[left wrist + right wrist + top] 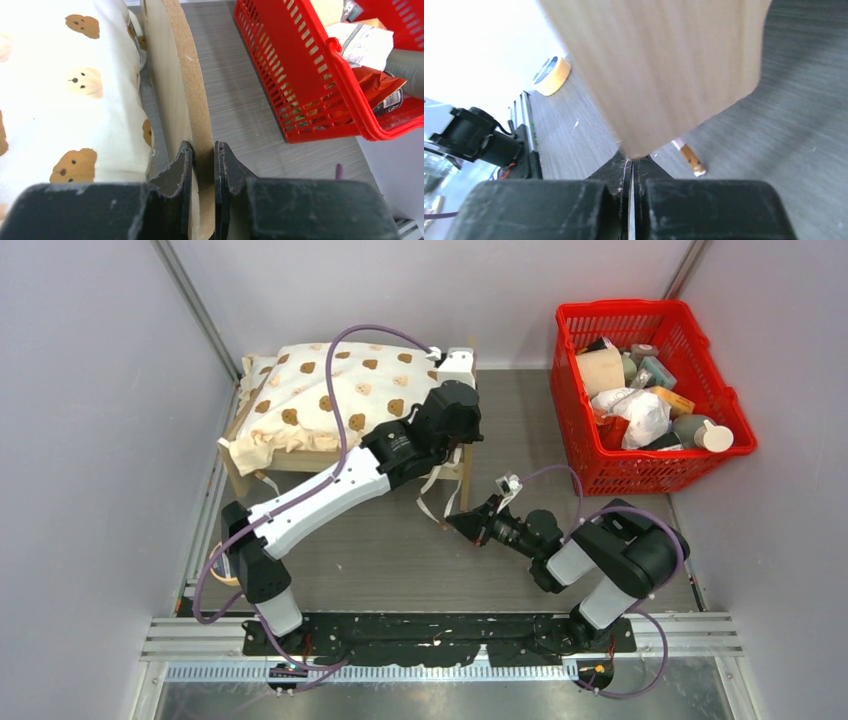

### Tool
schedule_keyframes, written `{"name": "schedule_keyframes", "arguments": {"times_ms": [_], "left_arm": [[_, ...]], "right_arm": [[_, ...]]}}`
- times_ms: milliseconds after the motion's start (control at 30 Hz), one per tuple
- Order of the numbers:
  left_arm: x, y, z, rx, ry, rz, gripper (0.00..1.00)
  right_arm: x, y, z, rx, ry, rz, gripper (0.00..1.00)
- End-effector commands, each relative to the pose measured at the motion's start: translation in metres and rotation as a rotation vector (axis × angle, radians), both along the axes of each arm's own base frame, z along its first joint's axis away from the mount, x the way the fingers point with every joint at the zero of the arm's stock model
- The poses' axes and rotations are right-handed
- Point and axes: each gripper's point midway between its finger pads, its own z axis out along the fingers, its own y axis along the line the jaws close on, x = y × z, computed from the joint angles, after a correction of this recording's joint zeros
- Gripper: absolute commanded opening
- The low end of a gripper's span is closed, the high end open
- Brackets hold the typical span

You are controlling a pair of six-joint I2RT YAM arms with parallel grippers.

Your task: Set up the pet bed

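Note:
The pet bed [300,462] stands at the back left, a light-wood frame with a cream bear-print cushion [330,390] lying on it. My left gripper [202,150] is shut on the top edge of the bed's wooden end panel [175,75], one finger on each face, and the cushion [60,100] lies just left of it. My right gripper [455,521] is low over the table in front of the bed's right end, where white cushion ties [432,498] hang. In the right wrist view that gripper [631,162] is shut, with a wood panel [659,65] right at its tips. Only a thin pale sliver shows between the pads.
A red basket [650,472] full of packets and bottles stands at the back right, and its wall [300,65] is close to the bed's end. A roll of yellow tape [552,75] lies near the left rail. The brown-tipped end of a white cushion tie hangs by the right gripper.

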Motion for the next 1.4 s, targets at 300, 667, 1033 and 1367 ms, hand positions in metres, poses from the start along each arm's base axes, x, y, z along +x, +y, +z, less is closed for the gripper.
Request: {"name": "schedule_keyframes", "arguments": {"times_ms": [300,667,1033,1367], "left_arm": [[0.015,-0.019,0.057,-0.236,-0.148,0.014,0.00],[0.015,-0.027,0.003,-0.191,-0.091,-0.003,0.00],[0.015,-0.038,-0.038,-0.181,-0.068,-0.036,0.00],[-0.010,-0.021,-0.048,-0.094,-0.052,-0.128,0.50]], "right_arm": [[-0.042,-0.010,0.006,0.053,0.073,-0.080,0.05],[-0.065,-0.035,-0.036,-0.231,0.112,-0.144,0.05],[-0.097,-0.033,-0.066,-0.354,0.226,-0.066,0.05],[-0.100,-0.035,-0.055,-0.296,0.228,-0.094,0.05]]}}
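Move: The left hand grips the raised headboard; the table spot for it is about 33 cm below and 3 cm right, the cushion's middle some 10 cm ahead, 23 cm left and 15 cm below. The right hand holds a strap bound for just above the table, 11 cm back, 4 cm right, 7 cm down; the headboard's leg end is 3 cm ahead, 2 cm right and about level. Left hand lowers the headboard about 10 cm and releases it; right draws the strap 10 cm back, then down. ##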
